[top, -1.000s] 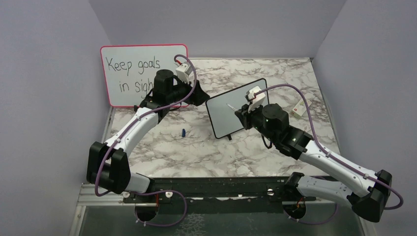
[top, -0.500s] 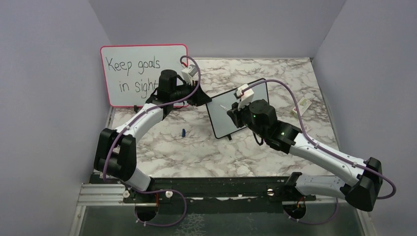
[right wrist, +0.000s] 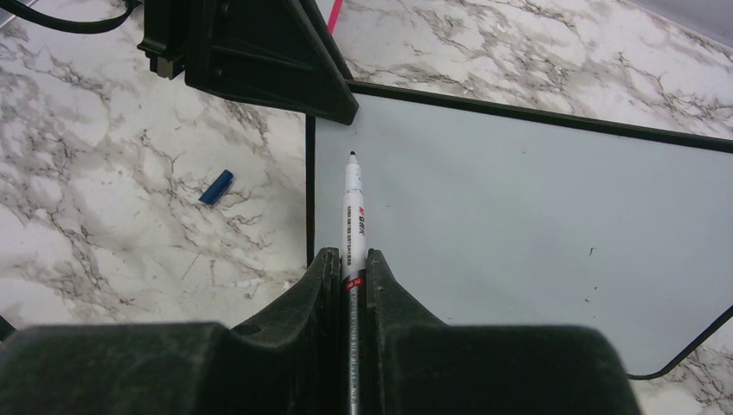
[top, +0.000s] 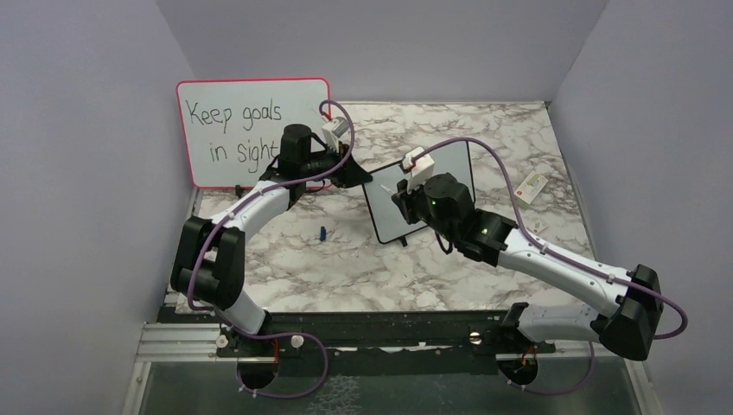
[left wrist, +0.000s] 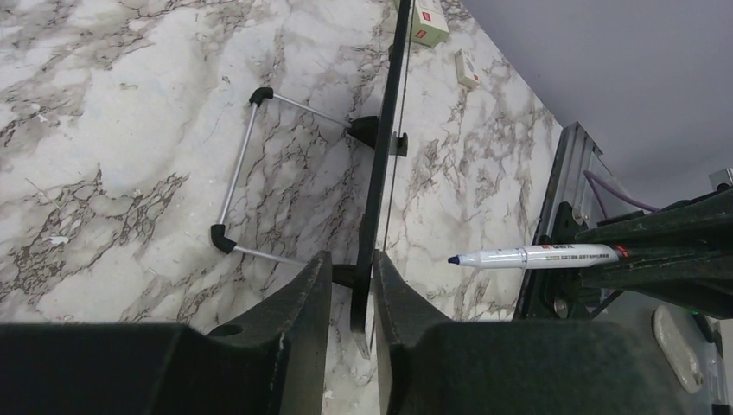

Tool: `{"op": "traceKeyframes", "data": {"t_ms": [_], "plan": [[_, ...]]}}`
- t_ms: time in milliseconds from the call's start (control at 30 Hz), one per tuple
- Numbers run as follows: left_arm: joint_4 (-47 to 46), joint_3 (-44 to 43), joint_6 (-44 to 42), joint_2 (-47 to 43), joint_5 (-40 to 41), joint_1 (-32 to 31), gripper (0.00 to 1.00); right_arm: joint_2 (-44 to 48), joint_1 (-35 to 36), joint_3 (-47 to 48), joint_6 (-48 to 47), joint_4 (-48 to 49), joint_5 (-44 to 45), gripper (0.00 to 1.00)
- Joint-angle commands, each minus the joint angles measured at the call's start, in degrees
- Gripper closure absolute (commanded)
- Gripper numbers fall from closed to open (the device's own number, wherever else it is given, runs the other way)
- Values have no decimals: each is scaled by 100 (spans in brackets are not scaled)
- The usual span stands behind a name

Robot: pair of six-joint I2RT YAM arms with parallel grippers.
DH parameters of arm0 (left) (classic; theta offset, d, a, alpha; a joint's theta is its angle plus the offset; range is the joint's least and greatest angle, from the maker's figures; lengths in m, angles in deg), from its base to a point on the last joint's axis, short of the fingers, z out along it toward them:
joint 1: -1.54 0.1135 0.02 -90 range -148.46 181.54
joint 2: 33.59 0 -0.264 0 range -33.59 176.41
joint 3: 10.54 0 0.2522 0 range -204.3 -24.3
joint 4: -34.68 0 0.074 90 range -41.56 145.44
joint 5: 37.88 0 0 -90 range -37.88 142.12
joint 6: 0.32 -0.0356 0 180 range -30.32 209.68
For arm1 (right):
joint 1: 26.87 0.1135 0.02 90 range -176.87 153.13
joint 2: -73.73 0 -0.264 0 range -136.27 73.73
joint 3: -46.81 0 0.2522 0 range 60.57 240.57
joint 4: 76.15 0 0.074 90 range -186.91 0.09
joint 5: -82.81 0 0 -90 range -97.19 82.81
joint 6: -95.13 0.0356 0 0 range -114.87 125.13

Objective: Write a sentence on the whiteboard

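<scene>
The small black-framed whiteboard (top: 389, 218) stands tilted at mid-table on its wire stand (left wrist: 251, 173). My left gripper (top: 354, 171) is shut on its upper left edge; in the left wrist view the board (left wrist: 385, 147) shows edge-on between my fingers (left wrist: 352, 259). My right gripper (top: 399, 192) is shut on a white marker (right wrist: 353, 207) with a blue tip. The uncapped tip points at the board's face (right wrist: 519, 216) near its left edge, close to it. The marker also shows in the left wrist view (left wrist: 536, 256). The board's face is blank; no blue sentence shows.
A larger pink-framed board (top: 251, 130) with black handwriting leans at the back left wall. The marker's blue cap (top: 321, 233) lies on the marble left of the small board. Two small white boxes (top: 529, 184) lie at the right.
My right arm has carried the marker leftward across the board to its upper left part. My left arm's elbow has shifted right while its gripper stays at the board's left edge.
</scene>
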Motion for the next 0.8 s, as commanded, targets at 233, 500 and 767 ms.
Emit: {"op": "traceKeyframes", "data": {"t_ms": [233, 500, 767], "plan": [[-277, 45, -201, 68, -413, 121, 100, -354, 487, 269, -220, 222, 1155, 99], [-168, 85, -525, -26, -507, 121, 100, -604, 718, 403, -186, 279, 1564, 99], [328, -25, -950, -7, -398, 121, 100, -787, 750, 557, -115, 206, 1607, 99]]}}
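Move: The black-framed whiteboard's upper left corner already sits between the left hand's open fingers, barely 1 cm to the left of their pads. From the right hand, which holds the uncapped marker, the bare spot for the first stroke is about 9 cm ahead, 5 cm left and 6 cm below; that corner is 8 cm ahead, 9 cm left and 4 cm below. The blue cap lies on the table some 22 cm left, 4 cm ahead and 23 cm below. The whiteboard's frame at the upper left corner is pinched as the left fingers close from partly open to shut on it, the hand otherwise almost in place. Meanwhile the right hand keeps its grip on the marker and goes left and slightly down, about 2 cm in all, swinging the wrist under 10 degrees so that the tip nears the writing surface. ##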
